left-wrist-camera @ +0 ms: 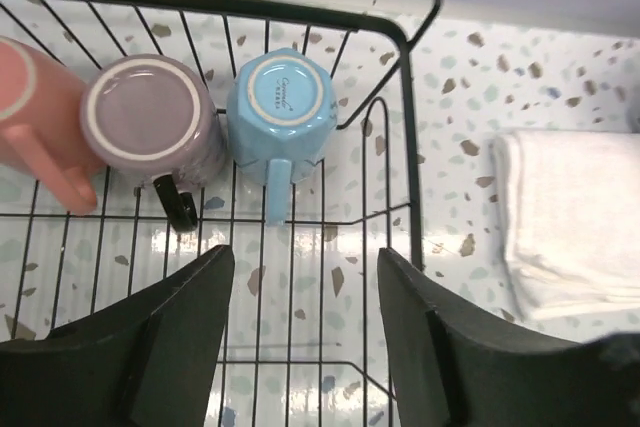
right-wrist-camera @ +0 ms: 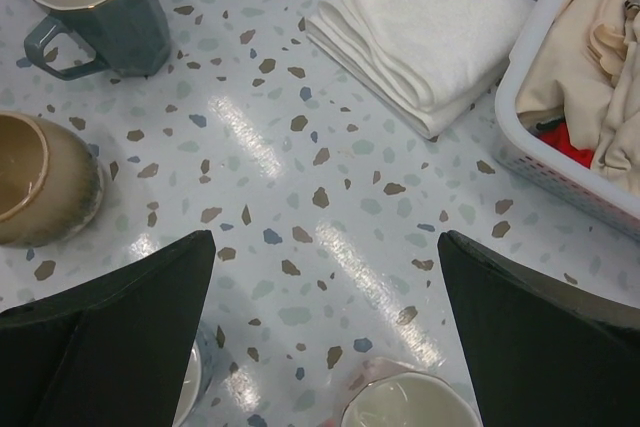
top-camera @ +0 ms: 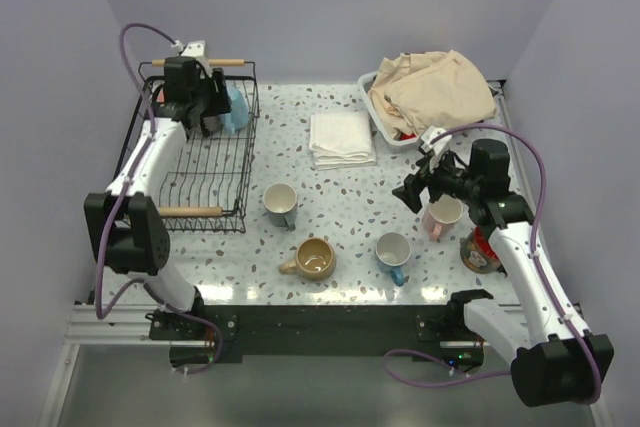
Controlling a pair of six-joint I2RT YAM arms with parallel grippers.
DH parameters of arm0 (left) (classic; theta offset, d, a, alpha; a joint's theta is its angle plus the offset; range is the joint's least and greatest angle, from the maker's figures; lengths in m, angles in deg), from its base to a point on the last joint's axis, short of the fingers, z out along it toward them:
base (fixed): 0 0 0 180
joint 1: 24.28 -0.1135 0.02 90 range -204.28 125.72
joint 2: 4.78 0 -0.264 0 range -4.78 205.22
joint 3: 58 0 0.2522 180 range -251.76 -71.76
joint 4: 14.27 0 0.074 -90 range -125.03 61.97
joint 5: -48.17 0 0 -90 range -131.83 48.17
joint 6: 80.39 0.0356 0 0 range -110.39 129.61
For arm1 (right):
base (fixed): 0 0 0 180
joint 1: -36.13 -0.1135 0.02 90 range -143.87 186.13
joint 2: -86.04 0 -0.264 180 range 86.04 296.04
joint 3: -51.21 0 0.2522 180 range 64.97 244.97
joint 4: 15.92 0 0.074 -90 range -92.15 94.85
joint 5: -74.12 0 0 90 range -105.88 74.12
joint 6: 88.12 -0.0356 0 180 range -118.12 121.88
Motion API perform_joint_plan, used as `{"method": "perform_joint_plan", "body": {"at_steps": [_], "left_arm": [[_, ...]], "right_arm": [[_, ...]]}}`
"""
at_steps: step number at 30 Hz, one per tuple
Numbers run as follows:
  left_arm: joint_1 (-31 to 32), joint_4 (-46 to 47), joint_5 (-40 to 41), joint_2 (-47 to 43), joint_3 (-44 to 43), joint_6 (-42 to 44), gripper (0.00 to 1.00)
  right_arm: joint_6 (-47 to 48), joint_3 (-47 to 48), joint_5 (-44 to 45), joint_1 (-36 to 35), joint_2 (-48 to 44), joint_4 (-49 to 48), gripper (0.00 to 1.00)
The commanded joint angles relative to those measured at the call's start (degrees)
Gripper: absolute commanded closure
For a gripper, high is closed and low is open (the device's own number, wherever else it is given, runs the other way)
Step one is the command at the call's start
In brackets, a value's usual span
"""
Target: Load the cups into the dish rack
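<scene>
The black wire dish rack (top-camera: pixel 205 172) stands at the far left of the table. Three cups rest upside down in its far corner: a pink one (left-wrist-camera: pixel 30 112), a mauve one (left-wrist-camera: pixel 150 122) and a light blue one (left-wrist-camera: pixel 280 107). My left gripper (left-wrist-camera: pixel 305 252) hovers open high above the rack, near these cups and holding nothing. On the table stand a grey-teal cup (top-camera: pixel 280 205), a tan cup (top-camera: pixel 315 259), a white cup with a blue handle (top-camera: pixel 392 250), a pale pink cup (top-camera: pixel 443 215) and a dark cup with a red inside (top-camera: pixel 480 247). My right gripper (right-wrist-camera: pixel 325 237) is wide open above the table, just beyond the pale pink cup (right-wrist-camera: pixel 410 402).
A folded white towel (top-camera: pixel 341 139) lies at the middle back. A white tub (top-camera: pixel 385 132) heaped with beige cloth sits at the back right. The rack's wooden handles (top-camera: pixel 190 211) run along its near and far ends.
</scene>
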Motion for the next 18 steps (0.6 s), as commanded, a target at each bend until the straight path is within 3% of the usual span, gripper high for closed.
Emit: {"method": "perform_joint_plan", "body": {"at_steps": [1,4,5,7,11,18], "left_arm": [[-0.1,5.7,-2.5,-15.1,11.1,-0.5,0.32],[-0.1,8.0,-6.5,-25.9,20.3,-2.0,0.28],[-0.1,8.7,-7.6,-31.5,22.7,-2.5,0.22],[0.0,10.2,-10.6,-36.8,29.0,-2.7,0.15],[0.0,10.5,-17.0,-47.7,36.3,-3.9,0.11],[0.0,13.3,-23.5,-56.9,45.2,-4.6,0.10]], "right_arm": [[1.4,1.8,-0.8,1.7,0.4,0.4,0.01],[-1.2,4.9,2.5,2.7,1.5,3.1,0.01],[-1.1,6.1,3.2,2.8,2.1,5.0,0.01],[-1.6,10.1,7.0,3.3,4.1,11.0,0.01],[1.4,16.3,9.7,6.6,7.3,23.9,0.01],[3.8,20.8,11.7,23.1,10.9,33.4,0.01]]}}
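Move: The right hand's likely next cup, the dark green mug, lies about 25 cm to its right and 8 cm ahead, some 17 cm below. The pink mug stands about 13 cm right, level with the hand; the red mug 28 cm right and 7 cm back. From the left hand, the racked blue mug is about 6 cm ahead and 13 cm below, the grey mug 19 cm back and 15 cm right, and the green mug 13 cm back and 72 cm right. Bring the empty left gripper about 20 cm back from the racked blue mug, rising at first, then easing down and slightly right, opening wider as it tips up some 20 degrees and turns clockwise. Swing the open right gripper, with growing speed, about 11 cm right towards the green mug, above the pink one, turning clockwise and tipping its fingers further down. ##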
